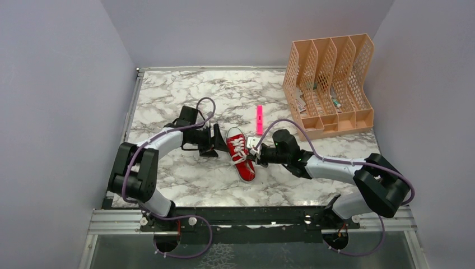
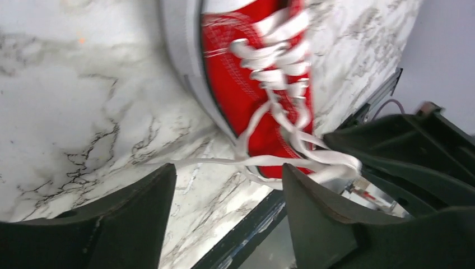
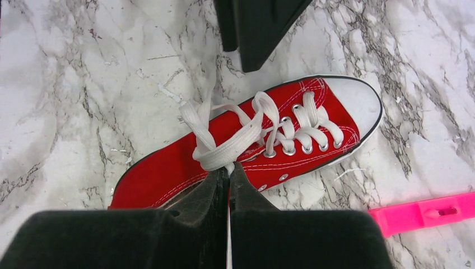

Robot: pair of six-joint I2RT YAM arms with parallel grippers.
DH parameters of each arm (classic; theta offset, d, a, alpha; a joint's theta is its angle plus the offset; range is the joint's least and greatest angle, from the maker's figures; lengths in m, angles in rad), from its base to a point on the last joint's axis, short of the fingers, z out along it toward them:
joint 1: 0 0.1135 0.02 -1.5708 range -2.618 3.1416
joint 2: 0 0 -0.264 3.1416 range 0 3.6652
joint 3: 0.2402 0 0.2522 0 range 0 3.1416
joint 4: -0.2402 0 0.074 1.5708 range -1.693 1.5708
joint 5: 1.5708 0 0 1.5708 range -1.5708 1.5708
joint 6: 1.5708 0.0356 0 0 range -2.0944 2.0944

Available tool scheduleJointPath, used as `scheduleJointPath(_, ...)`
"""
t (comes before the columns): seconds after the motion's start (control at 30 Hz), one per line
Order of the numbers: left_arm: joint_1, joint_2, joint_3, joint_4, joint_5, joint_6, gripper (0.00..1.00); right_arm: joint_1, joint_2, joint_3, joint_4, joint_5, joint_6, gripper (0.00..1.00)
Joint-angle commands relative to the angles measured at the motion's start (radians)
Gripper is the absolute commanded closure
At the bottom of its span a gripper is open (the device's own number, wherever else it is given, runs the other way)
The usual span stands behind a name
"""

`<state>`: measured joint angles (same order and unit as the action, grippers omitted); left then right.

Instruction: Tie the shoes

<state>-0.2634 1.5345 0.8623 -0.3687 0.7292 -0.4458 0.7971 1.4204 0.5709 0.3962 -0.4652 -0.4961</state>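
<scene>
The shoe [image 1: 241,154] is a small red canvas sneaker with a white toe cap, lying on the marble table between the two arms. My left gripper [image 1: 217,143] sits at its left side. In the left wrist view that gripper [image 2: 227,175] is open, and a loose white lace [image 2: 196,161] runs across just beyond its fingertips without being held. My right gripper [image 3: 228,171] is shut on the white lace [image 3: 224,150] where the strands bunch over the shoe's [image 3: 162,174] opening. A thin white strip shows between its pressed fingers.
A slim pink plastic piece lies just behind the shoe, and it shows again at the lower right of the right wrist view [image 3: 425,214]. A peach mesh file organizer [image 1: 330,84] stands at the back right. Grey walls enclose the table on three sides.
</scene>
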Motion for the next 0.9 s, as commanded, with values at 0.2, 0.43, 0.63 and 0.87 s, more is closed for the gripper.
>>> scheduleJointPath(0.2, -0.024, -0.2, -0.253, 0.157, -0.265, -0.739, 0.3, 0.001, 0.005, 0.001, -0.023, 0.01, 0.059, 0.97)
scheduleJointPath(0.43, -0.039, -0.141, -0.348, 0.351, -0.236, -0.982, 0.24, 0.0, 0.018, 0.022, -0.029, -0.003, 0.057, 0.98)
scheduleJointPath(0.63, -0.067, -0.095, -0.333, 0.389, -0.297, -1.076, 0.35, 0.002, 0.014, 0.041, -0.058, 0.001, 0.05, 0.98)
scheduleJointPath(0.87, -0.079, -0.109, -0.362, 0.343, -0.401, -1.066, 0.69, 0.002, -0.034, 0.045, -0.108, 0.001, 0.091, 0.99)
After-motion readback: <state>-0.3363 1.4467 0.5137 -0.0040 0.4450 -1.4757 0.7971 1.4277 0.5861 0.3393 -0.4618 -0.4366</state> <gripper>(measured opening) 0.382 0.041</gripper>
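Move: The free lace end at the shoe's left side lies about 5 cm below my left hand, some 2 cm back and 1 cm to the right. The shoe's middle is roughly 7 cm right of that hand and 1 cm back, with the pink piece about 12 cm ahead and 13 cm right. From my right hand, which already has lace pinched over the shoe, the free lace end lies some 7 cm left, level, about 5 cm lower. I dip my left hand down and back beside the shoe, lift it slightly, then sink again and ease forward to the free lace end, ending about 5 cm lower. On the way I roll its fingers some 50 degrees counter-clockwise, then half close them around the lace. My right hand keeps its pinch, sinking barely 1 cm. ##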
